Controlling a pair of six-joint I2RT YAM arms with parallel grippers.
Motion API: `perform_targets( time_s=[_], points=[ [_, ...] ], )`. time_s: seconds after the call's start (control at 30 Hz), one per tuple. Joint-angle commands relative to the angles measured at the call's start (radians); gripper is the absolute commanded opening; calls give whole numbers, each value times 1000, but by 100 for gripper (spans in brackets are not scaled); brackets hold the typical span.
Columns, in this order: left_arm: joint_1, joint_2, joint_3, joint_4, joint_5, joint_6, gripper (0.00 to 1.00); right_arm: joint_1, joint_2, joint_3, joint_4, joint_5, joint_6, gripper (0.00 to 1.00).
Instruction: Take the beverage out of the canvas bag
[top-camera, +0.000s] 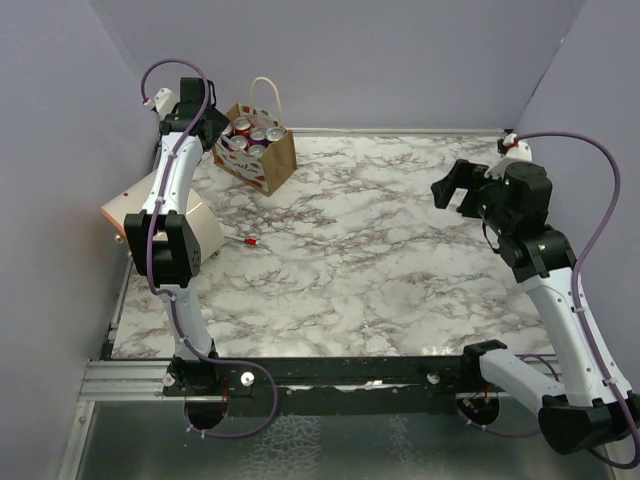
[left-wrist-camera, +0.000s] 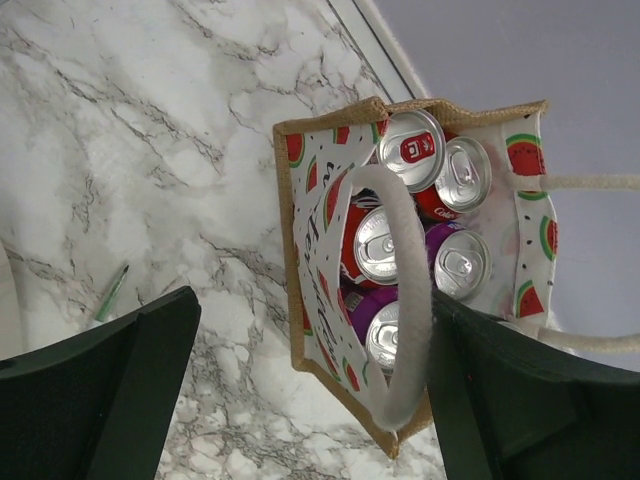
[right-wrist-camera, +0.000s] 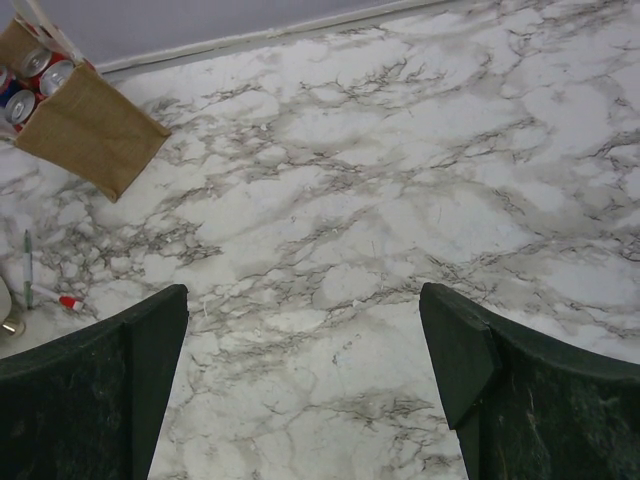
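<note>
The canvas bag (top-camera: 268, 160) stands at the table's far left, brown at the sides with a watermelon-print front (left-wrist-camera: 318, 200). Several beverage cans (top-camera: 255, 132) stand upright inside it, red ones (left-wrist-camera: 412, 150) and purple ones (left-wrist-camera: 460, 262). One white rope handle (left-wrist-camera: 410, 300) arches over the cans. My left gripper (left-wrist-camera: 315, 310) hangs open above the bag's near end, with the handle and the bag's edge showing between its fingers; it grips nothing. In the top view that left gripper (top-camera: 205, 108) is just left of the bag. My right gripper (top-camera: 455, 187) is open over the right side, far from the bag (right-wrist-camera: 90, 130).
A cream object (top-camera: 165, 215) lies at the table's left edge beside the left arm. A red-capped pen (top-camera: 247, 241) lies next to it, and a green pen (left-wrist-camera: 112, 292) shows on the marble. Purple walls close in the back and both sides.
</note>
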Motion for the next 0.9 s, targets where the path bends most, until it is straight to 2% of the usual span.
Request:
perform_targets(
  time_s=[0.0,0.17,0.27,0.33,0.7,0.77,0.87],
  points=[
    [13,65,96,-58,46,21,85,4,-34,-2,0,20,-9,99],
    [19,112,147,-87,91,30,61,4,-35,-1,2,13,-4,99],
    [20,109,140,-62,134,50,54,6,-38,1,3,15,-6,99],
    [22,104,134,-31,174,83,41,6,-39,-1,1,17,-5,99],
    [23,60,84,48,390,183,5,13,-40,-7,-3,7,7,99],
    [24,46,56,66,436,192,0,18,-40,-8,-2,7,7,99],
    [22,27,15,84,499,193,0,22,-34,-7,1,6,11,99]
  ],
)
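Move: The canvas bag's near handle stands between the left hand's open fingers, close to the right one, about 2 cm ahead, 3 cm right and 2 cm below. The cans in the bag are roughly 6 cm ahead, 9 cm right and 10 cm lower; the far handle is some 10 cm ahead, 13 cm right, nearly level. From the idle right hand, the near handle lies about 22 cm ahead, 55 cm left and 9 cm lower. The left hand shuts on the near handle, easing forward-down, then about 5 cm right, turning some 20 degrees clockwise. ##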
